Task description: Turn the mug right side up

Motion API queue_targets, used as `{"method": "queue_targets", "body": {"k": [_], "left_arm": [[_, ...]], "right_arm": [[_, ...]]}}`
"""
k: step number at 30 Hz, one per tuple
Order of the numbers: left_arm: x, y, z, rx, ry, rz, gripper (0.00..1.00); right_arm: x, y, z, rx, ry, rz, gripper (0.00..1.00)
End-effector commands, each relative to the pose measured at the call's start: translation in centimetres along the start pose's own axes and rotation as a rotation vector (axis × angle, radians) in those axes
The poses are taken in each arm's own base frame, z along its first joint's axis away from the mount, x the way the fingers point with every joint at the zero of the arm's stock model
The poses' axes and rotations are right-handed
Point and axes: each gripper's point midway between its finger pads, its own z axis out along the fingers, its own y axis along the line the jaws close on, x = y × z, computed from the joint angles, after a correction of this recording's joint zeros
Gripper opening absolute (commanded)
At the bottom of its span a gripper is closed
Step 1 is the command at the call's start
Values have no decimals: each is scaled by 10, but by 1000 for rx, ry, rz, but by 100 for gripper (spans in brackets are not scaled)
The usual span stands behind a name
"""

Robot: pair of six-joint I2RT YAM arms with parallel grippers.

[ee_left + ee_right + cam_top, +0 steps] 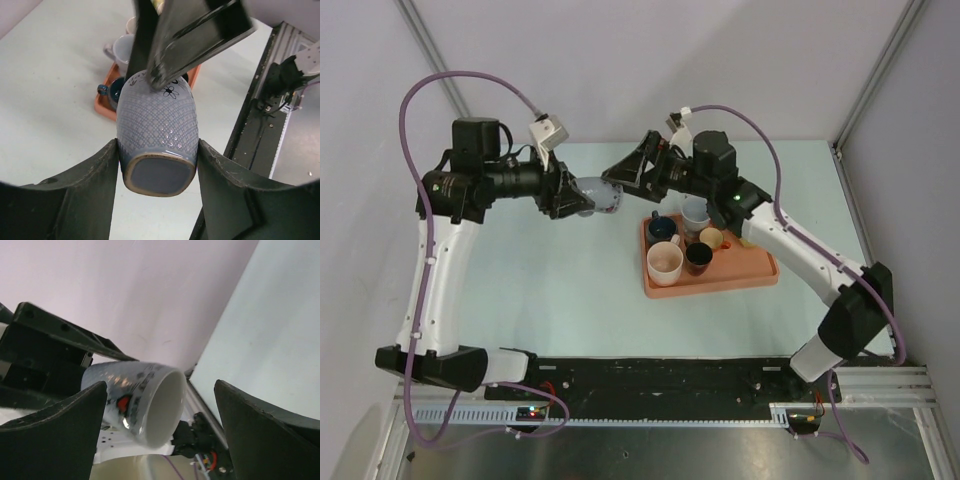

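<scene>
A blue-grey patterned mug [600, 194] hangs on its side in mid-air above the table, left of the tray. My left gripper [572, 196] is shut on it: in the left wrist view both fingers press the sides of the mug [157, 125] near its base, which faces that camera. My right gripper [620, 178] stands open at the mug's mouth end. In the right wrist view the white inside of the mug [150, 400] lies between the wide-spread fingers [65, 435], with a clear gap to the right one.
An orange tray [760, 270] sits right of centre and holds several upright mugs, among them a cream one [665, 263], a dark one [698, 257] and a blue one [662, 228]. Frame posts stand at the table's far corners.
</scene>
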Motion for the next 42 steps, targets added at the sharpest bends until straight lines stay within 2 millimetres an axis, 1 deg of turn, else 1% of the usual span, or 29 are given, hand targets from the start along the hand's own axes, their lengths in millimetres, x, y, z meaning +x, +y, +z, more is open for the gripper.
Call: {"method": "queue_targets", "body": {"k": [1, 2, 3, 4, 6, 7, 9, 11, 13, 15, 17, 20, 21, 25, 28, 30, 32, 33, 37, 40, 42], "left_arm": [[-27, -28, -7, 93, -77, 26, 0], [-30, -29, -8, 94, -81, 33, 0], [-31, -28, -8, 90, -83, 40, 0], [-33, -28, -8, 86, -84, 45, 0], [-34, -24, -7, 74, -82, 53, 0], [-34, -21, -7, 64, -80, 57, 0], [-35, -16, -6, 45, -74, 65, 0], [-35, -12, -6, 29, -70, 80, 0], [-35, -9, -4, 21, -66, 85, 0], [-34, -7, -3, 20, -63, 84, 0], [-34, -4, -1, 23, -59, 84, 0], [-33, -1, 1, 19, -55, 90, 0], [-33, 0, 2, 19, -54, 90, 0], [-37, -2, 2, 31, -62, 94, 0], [-38, -1, 0, 19, -66, 104, 0], [-39, -1, -2, 10, -67, 114, 0], [-40, -2, -2, 11, -70, 121, 0], [-40, -4, -2, 23, -74, 119, 0], [-46, -17, -1, 97, -100, 105, 0], [-50, -22, -1, 122, -111, 105, 0], [-52, -26, -1, 136, -118, 108, 0]], "right_arm": [[1, 51, 6, -208, 53, 61, 91], [1, 56, 6, -234, 55, 72, 89], [4, 57, 6, -255, 70, 87, 85], [4, 65, 4, -296, 73, 105, 80], [7, 75, 0, -363, 103, 142, 65], [9, 77, -2, -385, 116, 157, 62], [14, 83, -6, -409, 141, 175, 61], [18, 81, -9, -391, 151, 183, 62], [19, 77, -12, -372, 153, 190, 61], [20, 80, -15, -379, 157, 193, 59], [20, 87, -19, -403, 167, 197, 60], [21, 93, -22, -416, 172, 194, 63], [21, 92, -22, -401, 173, 189, 64], [17, 86, -26, -356, 152, 175, 80], [11, 78, -27, -311, 126, 168, 85], [10, 74, -29, -294, 116, 162, 86], [8, 79, -32, -313, 120, 162, 82], [9, 82, -34, -327, 127, 162, 78], [13, 105, -36, -413, 158, 154, 62], [12, 126, -39, -499, 169, 162, 51], [10, 135, -40, -541, 169, 173, 33]]}}
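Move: The mug, lying on its side in the air, is gripped near its base by the left fingers. Its middle is about 4 cm to that hand's right, 2 cm ahead and 2 cm below. From the right hand it lies some 5 cm left and 4 cm back, about level, its mouth facing that hand. Far beneath the hands, some 33 cm down, the blue mug stands about 6 cm right and 1 cm ahead of the right hand, and the cream mug 7 cm right and 5 cm back. The right hand works its open fingers onto the mug's rim: first about 2 cm left and 2 cm up while they narrow and the wrist turns some 15 degrees, fingertips tipping up, then about 3 cm back with the fingers spreading again, and last a little right and up while they close to about half open, one finger inside the mouth and one outside the wall. The left hand keeps its grip on the base and holds the mug up to it, rising 2 cm, dipping, then rising again to end about 2 cm higher and 2 cm farther right. ##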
